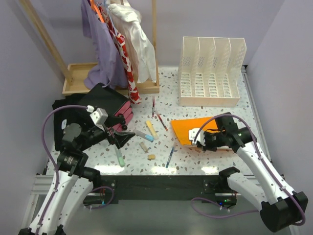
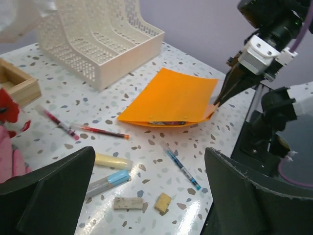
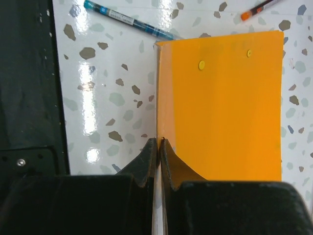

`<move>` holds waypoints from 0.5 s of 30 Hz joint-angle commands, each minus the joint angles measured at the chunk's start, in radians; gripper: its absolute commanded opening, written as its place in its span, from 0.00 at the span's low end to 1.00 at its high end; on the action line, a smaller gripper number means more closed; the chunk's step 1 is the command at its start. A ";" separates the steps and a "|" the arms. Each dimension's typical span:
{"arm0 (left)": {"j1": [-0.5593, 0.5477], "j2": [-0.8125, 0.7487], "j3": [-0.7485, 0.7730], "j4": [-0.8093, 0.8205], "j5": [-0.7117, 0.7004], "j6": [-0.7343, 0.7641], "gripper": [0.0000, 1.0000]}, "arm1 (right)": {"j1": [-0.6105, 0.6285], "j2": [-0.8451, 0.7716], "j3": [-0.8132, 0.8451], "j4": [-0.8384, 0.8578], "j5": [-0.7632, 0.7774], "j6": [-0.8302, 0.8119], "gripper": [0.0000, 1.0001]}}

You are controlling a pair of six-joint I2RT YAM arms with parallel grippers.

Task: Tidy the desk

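The desk [image 1: 195, 110] is a white speckled top with stationery scattered over it. An orange folder [image 1: 188, 128] lies right of centre, and my right gripper [image 1: 199, 142] is shut on its near edge; the right wrist view has both jaws pinched on that edge of the folder [image 3: 230, 107], and the left wrist view also shows the right gripper [image 2: 215, 103] at the folder [image 2: 168, 98]. My left gripper [image 1: 122, 137] hangs open over the left-centre of the desk, nothing between its fingers [image 2: 54, 191]. Below it lie a blue pen [image 2: 181, 166], a yellow highlighter [image 2: 112, 160], a blue-capped marker [image 2: 107, 182] and two erasers [image 2: 128, 202].
A cream file organizer [image 1: 210, 73] stands at the back right. A wooden tray [image 1: 76, 78] with a clothes rack and hanging garments [image 1: 122, 44] fills the back left, with a black bag [image 1: 98, 105] in front. Red pens [image 1: 161, 122] and a green-tipped marker [image 1: 119, 156] also lie on the desk.
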 commanded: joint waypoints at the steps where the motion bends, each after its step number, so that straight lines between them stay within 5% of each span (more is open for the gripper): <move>1: -0.039 0.074 -0.009 0.185 0.174 0.033 1.00 | 0.004 0.017 0.076 -0.066 -0.126 0.071 0.00; 8: -0.327 0.248 0.014 0.255 0.103 0.249 1.00 | 0.002 0.051 0.171 -0.118 -0.166 0.111 0.00; 15: -0.601 0.491 0.034 0.319 -0.216 0.591 1.00 | 0.002 0.080 0.220 -0.161 -0.221 0.122 0.00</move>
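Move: The right hand already pinches the orange folder's near edge, about 12 cm above the table; the folder's raised left end lies some 11 cm to that hand's left, 10 cm ahead and 10 cm below. For the empty left hand that end is about 28 cm right, 8 cm ahead and 25 cm below. The blue pen lies 23 cm to the left hand's right and the tan eraser 12 cm right, both level with it fore and aft and 27 cm down; the yellow tube is 13 cm right, 15 cm ahead. The left hand, fingers kept wide open, sweeps about 11 cm to the right towards the folder's left end, passing above the eraser's side of the desk, drawing back a little and sinking some 5 cm late in the reach while it swings clockwise about 30 degrees and its fingertips dip. Meanwhile the right hand keeps its pinch on the near edge and carries the folder about 4 cm up and 2 cm left, tilting only slightly, to meet the other hand. ##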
